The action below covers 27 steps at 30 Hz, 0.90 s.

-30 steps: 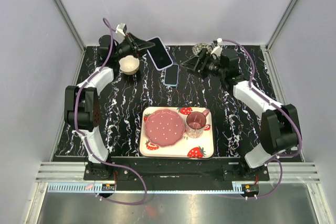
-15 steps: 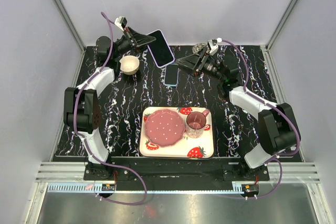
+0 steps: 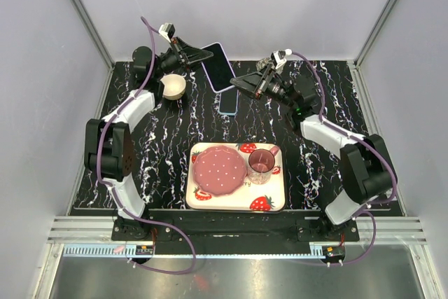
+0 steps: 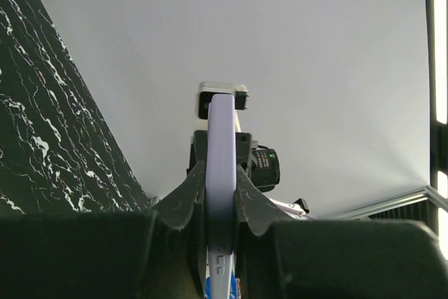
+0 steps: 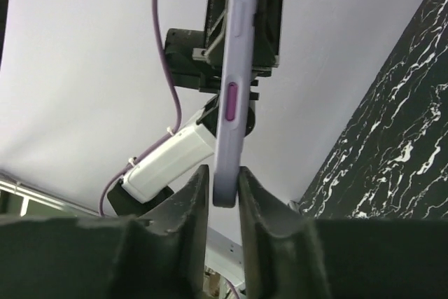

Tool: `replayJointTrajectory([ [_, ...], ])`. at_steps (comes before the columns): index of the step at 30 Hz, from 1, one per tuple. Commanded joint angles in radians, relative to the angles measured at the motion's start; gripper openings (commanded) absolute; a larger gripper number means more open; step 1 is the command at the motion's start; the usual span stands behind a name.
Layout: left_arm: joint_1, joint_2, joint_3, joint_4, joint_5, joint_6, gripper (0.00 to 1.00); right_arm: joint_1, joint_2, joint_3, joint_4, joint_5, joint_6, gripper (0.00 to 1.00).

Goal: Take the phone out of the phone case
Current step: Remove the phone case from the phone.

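The lilac phone (image 3: pixel 218 66) with a dark screen is held in the air over the back of the table. My left gripper (image 3: pixel 199 54) is shut on its upper left edge; in the left wrist view the fingers clamp the phone (image 4: pixel 220 166) edge-on. My right gripper (image 3: pixel 236 82) has its fingers round the phone's lower right end, close against both faces (image 5: pixel 234 68). The light sky-blue phone case (image 3: pixel 228 103) lies flat on the black marble table below, apart from the phone and both grippers.
A beige bowl (image 3: pixel 171 87) sits at the back left under the left arm. A small clear glass dish (image 3: pixel 268 66) is at the back. A strawberry tray (image 3: pixel 231 203) near the front holds a pink plate (image 3: pixel 219 171) and a pink glass cup (image 3: pixel 261 162).
The left gripper lifted the phone and carried it slightly right. The right gripper rose, moved left and came round the phone's lower end. The case stayed on the table.
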Motion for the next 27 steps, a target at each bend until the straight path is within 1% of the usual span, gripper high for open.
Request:
replayJointTrajectory([
  [1, -0.006, -0.078, 0.034, -0.017, -0.022, 0.044, 0.00, 0.006, 0.054, 0.025, 0.205, 0.037, 0.148, 0.11],
  [3, -0.004, -0.084, 0.035, -0.049, -0.025, 0.069, 0.00, 0.006, 0.068, 0.017, 0.261, 0.049, 0.199, 0.00],
  [5, -0.007, -0.088, 0.035, -0.057, -0.028, 0.078, 0.00, 0.006, 0.085, 0.009, 0.292, 0.060, 0.228, 0.00],
  [8, -0.007, -0.096, 0.039, -0.062, -0.024, 0.092, 0.00, 0.006, 0.109, -0.010, 0.381, 0.103, 0.308, 0.00],
  [10, -0.007, -0.099, 0.032, -0.040, -0.024, 0.066, 0.00, 0.006, 0.137, -0.012, 0.467, 0.138, 0.385, 0.00],
  [11, -0.006, -0.099, 0.028, 0.010, -0.024, 0.046, 0.00, 0.006, 0.150, -0.012, 0.502, 0.154, 0.415, 0.00],
  [12, -0.006, -0.099, 0.017, 0.045, -0.025, 0.023, 0.00, 0.006, 0.167, -0.009, 0.589, 0.190, 0.484, 0.00],
  [13, -0.007, -0.098, 0.013, 0.090, -0.028, -0.033, 0.00, 0.006, 0.201, 0.003, 0.628, 0.209, 0.519, 0.00],
  [14, -0.007, -0.096, 0.008, 0.172, -0.035, -0.057, 0.00, 0.006, 0.218, 0.011, 0.651, 0.223, 0.553, 0.00],
  [15, -0.009, -0.096, 0.002, 0.199, -0.050, -0.070, 0.00, 0.006, 0.229, 0.022, 0.651, 0.224, 0.590, 0.00],
  [19, -0.021, -0.131, -0.010, 0.213, -0.081, -0.042, 0.00, 0.011, 0.266, 0.062, 0.653, 0.246, 0.627, 0.00],
  [22, -0.022, -0.153, -0.041, 0.268, -0.119, -0.055, 0.00, 0.018, 0.284, 0.081, 0.653, 0.302, 0.696, 0.00],
  [26, -0.022, -0.173, -0.075, 0.300, -0.195, -0.069, 0.00, 0.029, 0.316, 0.157, 0.653, 0.370, 0.802, 0.00],
  [27, -0.022, -0.179, -0.084, 0.306, -0.206, -0.071, 0.00, 0.037, 0.322, 0.167, 0.653, 0.382, 0.805, 0.00],
])
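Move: The lilac-cased phone hangs in my shut left fingers, its middle about 3 cm right of that hand and 4 cm back. From my partly open right hand its middle is about 4 cm ahead, 5 cm left and slightly above, the near right corner lying at the fingertips. Down on the table, some 25 cm below, the blue-rimmed phone lies 13 cm ahead of my right hand and 3 cm left; the speckled bowl is about 28 cm ahead and 14 cm right of it. I shut my right fingers on the near right corner of the phone case, pinching its rim, then carry that hand forward about 4 cm while rolling the wrist some 30 degrees, clockwise looking along the fingers. My left hand keeps its grip on the phone and eases up and left about 2 cm each, turning about 10 degrees counter-clockwise. ##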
